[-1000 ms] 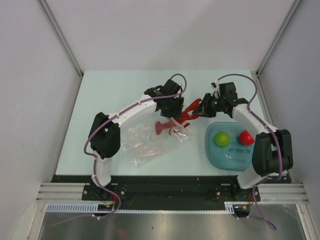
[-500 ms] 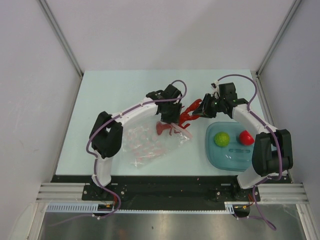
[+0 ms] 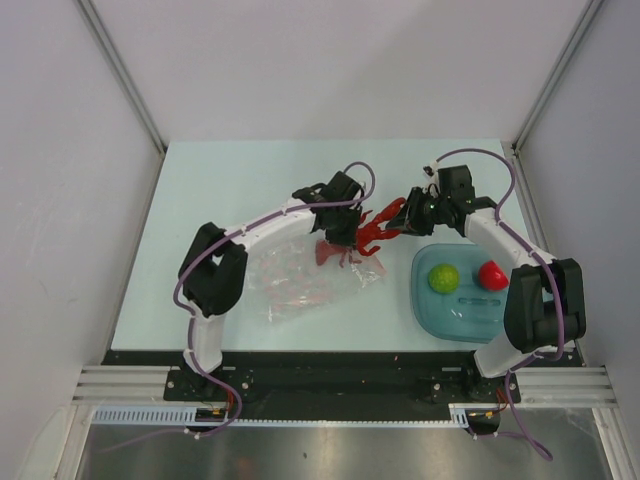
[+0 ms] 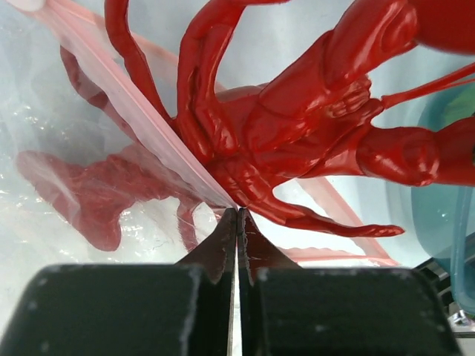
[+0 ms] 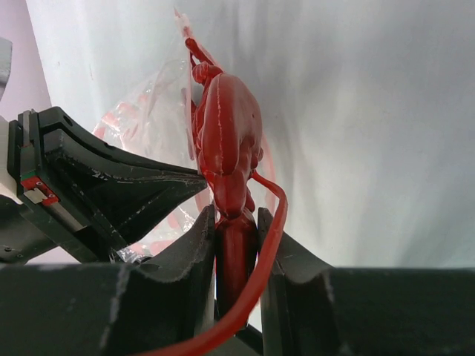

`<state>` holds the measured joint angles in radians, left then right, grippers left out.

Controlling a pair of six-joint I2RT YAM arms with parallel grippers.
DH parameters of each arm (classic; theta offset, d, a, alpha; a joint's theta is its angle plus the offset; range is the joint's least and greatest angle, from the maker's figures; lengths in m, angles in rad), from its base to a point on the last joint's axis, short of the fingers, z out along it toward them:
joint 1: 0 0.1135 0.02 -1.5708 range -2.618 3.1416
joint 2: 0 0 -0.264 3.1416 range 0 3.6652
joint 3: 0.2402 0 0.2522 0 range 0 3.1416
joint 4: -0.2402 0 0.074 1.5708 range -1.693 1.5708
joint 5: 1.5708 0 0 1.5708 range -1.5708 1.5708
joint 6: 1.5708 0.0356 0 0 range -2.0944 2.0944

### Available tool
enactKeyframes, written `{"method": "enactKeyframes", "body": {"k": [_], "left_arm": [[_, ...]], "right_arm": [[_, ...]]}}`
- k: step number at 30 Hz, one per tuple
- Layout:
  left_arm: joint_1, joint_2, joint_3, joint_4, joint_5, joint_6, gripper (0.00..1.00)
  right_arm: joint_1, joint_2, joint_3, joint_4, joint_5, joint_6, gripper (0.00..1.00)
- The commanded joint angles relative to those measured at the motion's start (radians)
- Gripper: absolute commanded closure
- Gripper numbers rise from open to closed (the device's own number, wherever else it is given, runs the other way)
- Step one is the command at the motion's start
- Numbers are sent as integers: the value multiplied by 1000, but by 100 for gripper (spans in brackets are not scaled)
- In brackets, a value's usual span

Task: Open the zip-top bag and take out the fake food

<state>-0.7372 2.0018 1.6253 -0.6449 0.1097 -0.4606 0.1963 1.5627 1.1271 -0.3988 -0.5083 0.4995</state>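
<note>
The zip-top bag (image 3: 295, 282) lies crumpled at mid-table, its pink zip strip (image 4: 126, 95) running up to my left fingertips. My left gripper (image 3: 347, 234) (image 4: 237, 212) is shut on the bag's rim beside the mouth. The red lobster (image 3: 372, 232) (image 4: 297, 126) sticks halfway out of the bag, its tail (image 4: 96, 194) still behind the plastic. Just right of the left gripper, my right gripper (image 3: 403, 220) (image 5: 236, 222) is shut on one of the lobster's (image 5: 226, 126) claws. A lime-green ball (image 3: 443, 278) and a small red fruit (image 3: 491, 273) lie in the tray.
A translucent teal-blue tray (image 3: 455, 320) sits at the right front, under my right arm. The two grippers are almost touching over the bag's mouth; the left gripper's fingers (image 5: 133, 185) fill the left of the right wrist view. Grey walls surround the table.
My left gripper has gone from open to shut, pinching the bag's rim, after shifting slightly toward the lobster. The right gripper has stayed still, holding the lobster.
</note>
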Motion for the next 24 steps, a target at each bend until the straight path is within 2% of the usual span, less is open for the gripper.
{"method": "enactKeyframes", "body": {"k": [1, 7, 12, 20, 24], "left_arm": [[-1, -102, -34, 76, 19, 56, 100], [4, -221, -79, 128, 77, 112, 100], [35, -313, -142, 198, 214, 102, 100], [81, -393, -254, 266, 266, 106, 100], [94, -420, -291, 352, 303, 85, 100]], "right_arm": [[6, -39, 28, 35, -50, 13, 100], [5, -70, 82, -43, -32, 7, 100], [-6, -139, 169, -196, 23, -39, 100], [-15, -291, 306, -428, 143, -101, 100], [-12, -332, 324, -474, 172, -93, 100]]}}
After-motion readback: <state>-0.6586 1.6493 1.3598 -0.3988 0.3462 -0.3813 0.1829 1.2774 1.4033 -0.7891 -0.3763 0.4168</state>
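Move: The left gripper already pinches the bag's rim; the lobster's body crosses about 3 cm ahead and 3 cm to its right, at nearly the same height. The right gripper holds the lobster by a claw, the body some 7 cm to its left, 1 cm back and 3 cm lower. From the right gripper the blue tray is roughly 15 cm back, 19 cm right and 11 cm down; the green ball lies 11 cm back and 9 cm right, 9 cm down. Keep the left fingers shut on the bag's rim and raise it about 10 cm, drifting a little back and swinging the fingertips out to the right. Just after the left starts, lift the right gripper faster, some 14 cm, curving back and to the right, fingers tipping up slightly, its hold on the lobster kept, to draw the tail from the bag. ##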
